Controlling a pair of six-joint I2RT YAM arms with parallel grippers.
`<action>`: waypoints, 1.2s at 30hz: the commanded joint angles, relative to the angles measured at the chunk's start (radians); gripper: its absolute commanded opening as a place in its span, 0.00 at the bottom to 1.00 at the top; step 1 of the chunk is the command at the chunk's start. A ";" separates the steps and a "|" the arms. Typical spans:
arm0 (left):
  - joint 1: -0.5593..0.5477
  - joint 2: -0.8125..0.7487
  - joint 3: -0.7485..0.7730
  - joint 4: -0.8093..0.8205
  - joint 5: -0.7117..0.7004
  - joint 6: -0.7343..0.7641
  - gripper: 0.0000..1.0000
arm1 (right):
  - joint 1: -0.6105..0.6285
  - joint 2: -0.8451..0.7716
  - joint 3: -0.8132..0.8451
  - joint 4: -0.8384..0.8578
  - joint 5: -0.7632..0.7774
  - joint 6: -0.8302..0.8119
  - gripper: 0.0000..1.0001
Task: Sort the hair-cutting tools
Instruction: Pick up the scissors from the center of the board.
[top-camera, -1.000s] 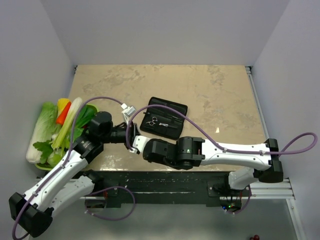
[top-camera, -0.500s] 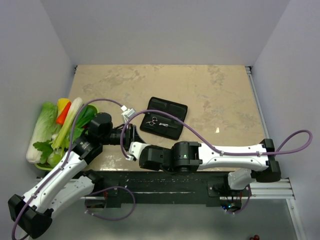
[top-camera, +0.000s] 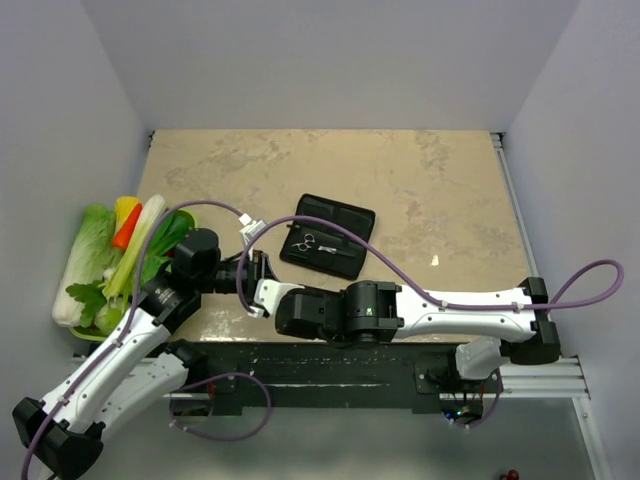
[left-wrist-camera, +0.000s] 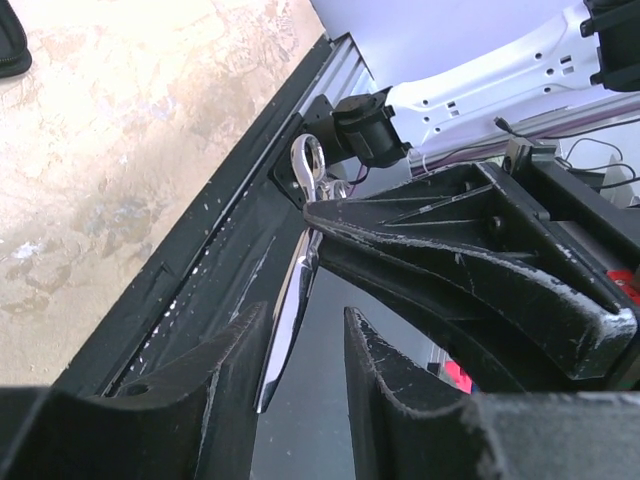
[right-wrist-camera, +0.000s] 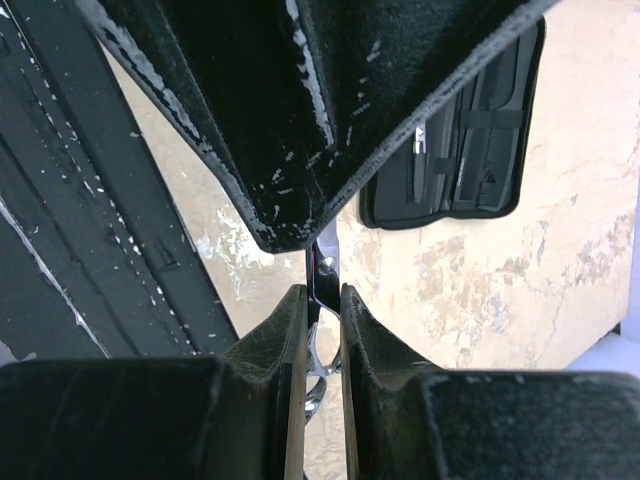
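Note:
My right gripper (right-wrist-camera: 322, 290) is shut on a pair of silver scissors (right-wrist-camera: 323, 266), its ring handles hanging below the fingers. In the left wrist view the scissors (left-wrist-camera: 300, 270) point blade-down between the fingers of my left gripper (left-wrist-camera: 303, 320). The blade lies against one finger with a gap to the other, so that gripper is open. Seen from above, both grippers meet near the table's front edge, left (top-camera: 240, 278) and right (top-camera: 262, 290). A second pair of scissors (top-camera: 306, 243) lies in the open black case (top-camera: 340, 215). I cannot make out any combs.
A pile of vegetables (top-camera: 110, 265) sits at the table's left edge, beside my left arm. The black mounting rail (top-camera: 330, 360) runs along the near edge under both arms. Purple cables loop over the case. The case (right-wrist-camera: 470, 150) lies just beyond the grippers.
My right arm has kept the scissors beside the left gripper. The left jaws have narrowed around the blade. The case has not moved.

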 joint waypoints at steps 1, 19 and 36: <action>-0.004 -0.012 0.007 -0.010 0.036 0.004 0.39 | 0.006 0.012 0.049 0.033 0.031 -0.019 0.00; -0.004 0.008 0.012 0.004 0.053 0.018 0.00 | 0.009 0.013 0.023 0.039 0.006 -0.032 0.00; -0.005 -0.016 0.094 -0.087 0.057 0.096 0.00 | 0.012 -0.157 0.095 -0.052 0.079 0.060 0.68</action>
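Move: Just ahead of the left gripper's half-open fingers, with the blade end already between them, the scissors have their middle about 5 cm to its right and 1 cm lower. The right gripper, some 7 cm to the left hand's right, pinches them near the finger rings; from the right hand their middle is about 3 cm to the left. The open black case lies roughly 18 cm forward, 8 cm right and 20 cm below the left hand. Closing on the blade end, the left gripper pinches the scissors while staying practically in place. The right hand sinks barely 1 cm and keeps its hold near the rings until the left has shut, then opens wide, lets go and backs off upward, about 5 cm from its lowest point, tilting slightly. ##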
